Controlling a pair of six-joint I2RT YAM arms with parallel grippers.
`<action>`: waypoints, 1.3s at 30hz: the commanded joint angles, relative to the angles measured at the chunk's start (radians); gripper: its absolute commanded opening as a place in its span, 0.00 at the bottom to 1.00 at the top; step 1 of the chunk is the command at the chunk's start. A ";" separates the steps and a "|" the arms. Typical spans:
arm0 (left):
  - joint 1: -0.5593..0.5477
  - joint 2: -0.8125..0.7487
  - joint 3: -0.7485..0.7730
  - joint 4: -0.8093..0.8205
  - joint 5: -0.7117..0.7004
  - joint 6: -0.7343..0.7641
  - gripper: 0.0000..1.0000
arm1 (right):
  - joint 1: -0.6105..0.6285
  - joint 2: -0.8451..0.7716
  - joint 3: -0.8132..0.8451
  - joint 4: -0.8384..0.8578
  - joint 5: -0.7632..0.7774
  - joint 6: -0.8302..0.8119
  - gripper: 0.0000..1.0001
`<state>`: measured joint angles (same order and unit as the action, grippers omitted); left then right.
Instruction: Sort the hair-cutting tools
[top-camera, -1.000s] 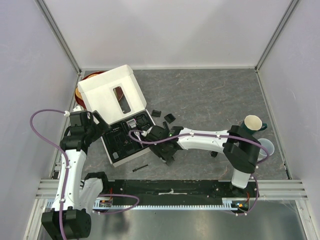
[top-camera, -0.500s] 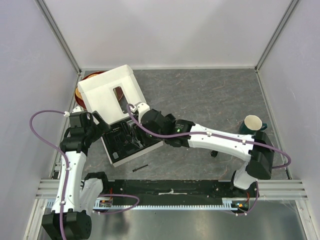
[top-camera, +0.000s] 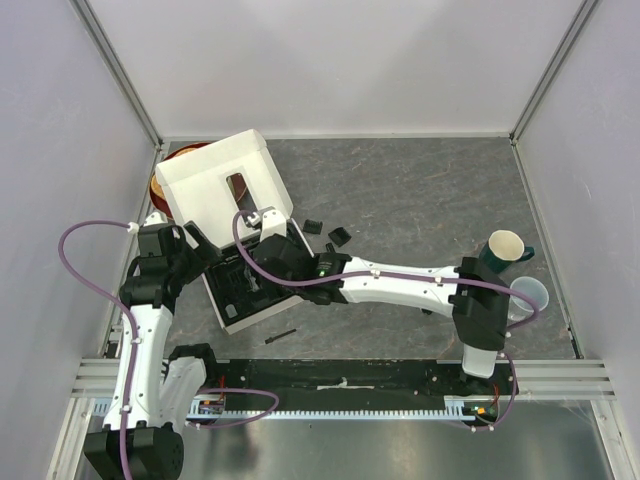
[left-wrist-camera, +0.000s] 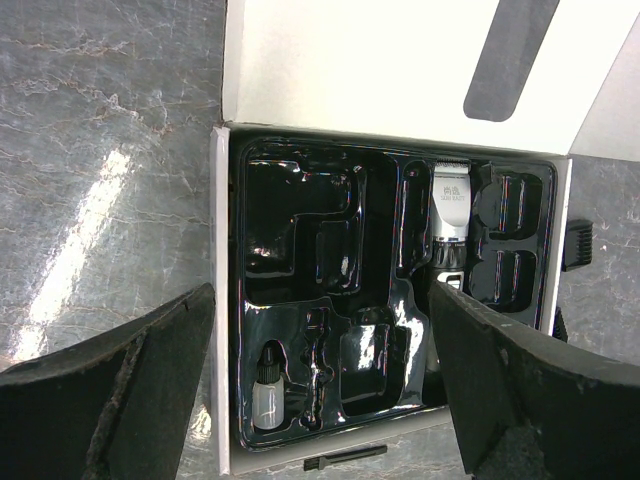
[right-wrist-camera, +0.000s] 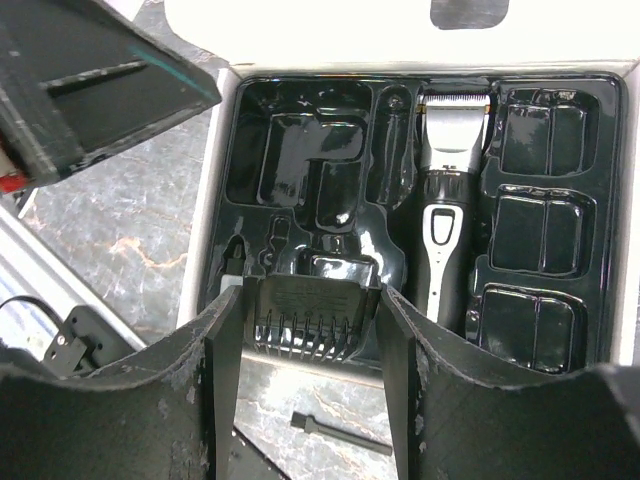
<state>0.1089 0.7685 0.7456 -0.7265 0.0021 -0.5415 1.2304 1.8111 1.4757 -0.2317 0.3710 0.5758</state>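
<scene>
My right gripper (right-wrist-camera: 308, 300) is shut on a black comb guard (right-wrist-camera: 310, 318), teeth down, over the front middle of the black tray (right-wrist-camera: 300, 150). The silver-headed clipper (right-wrist-camera: 445, 190) lies in its slot in that tray. A small brush (right-wrist-camera: 340, 435) lies on the table in front of the box. In the top view the right gripper (top-camera: 258, 288) reaches over the tray (top-camera: 232, 300). Two more comb guards (top-camera: 313, 226) (top-camera: 340, 236) lie right of the box. My left gripper (left-wrist-camera: 320, 310) hangs open above the tray's left side, holding nothing. The clipper (left-wrist-camera: 450, 215) shows there too.
The white box lid (top-camera: 225, 180) stands open behind the tray. A small bottle (left-wrist-camera: 268, 395) sits in the tray's front left slot. A dark green mug (top-camera: 505, 244) and a clear cup (top-camera: 528, 294) stand at the right. Grey walls close in the table.
The right arm has swung left from the table beside the box to above the tray, its gripper staying shut on the comb guard. The left arm has not moved.
</scene>
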 joint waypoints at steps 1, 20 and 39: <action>0.000 -0.005 -0.005 0.029 0.004 0.012 0.94 | 0.015 0.040 0.046 0.075 0.074 0.062 0.32; 0.000 -0.005 -0.005 0.030 0.015 0.015 0.93 | 0.044 0.194 0.045 0.126 0.132 0.078 0.33; 0.000 0.000 -0.005 0.029 0.012 0.015 0.93 | 0.060 0.212 -0.054 0.209 0.155 0.007 0.36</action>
<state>0.1089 0.7715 0.7456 -0.7265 0.0029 -0.5415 1.2758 1.9972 1.4334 -0.0593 0.5072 0.5938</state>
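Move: The right hand holds a black comb high over the open box. The empty square pocket near the tray's close edge lies about 15 cm below the hand and some 1 cm to its left, neither ahead nor back. The clipper lies about 6 cm ahead and 2 cm right, the small bottle 3 cm back and 6 cm left, the little brush 9 cm back and 3 cm right. From the left hand the pocket is roughly 11 cm right, 2 cm back, 12 cm down. Downwards, quickly at first and then almost hovering, the right hand lowers the comb by about 8 cm towards the empty pocket between bottle and clipper, easing some 2 cm left on the way. The fingers keep their pinch on the comb, and the wrist turns only about 5 degrees clockwise. ##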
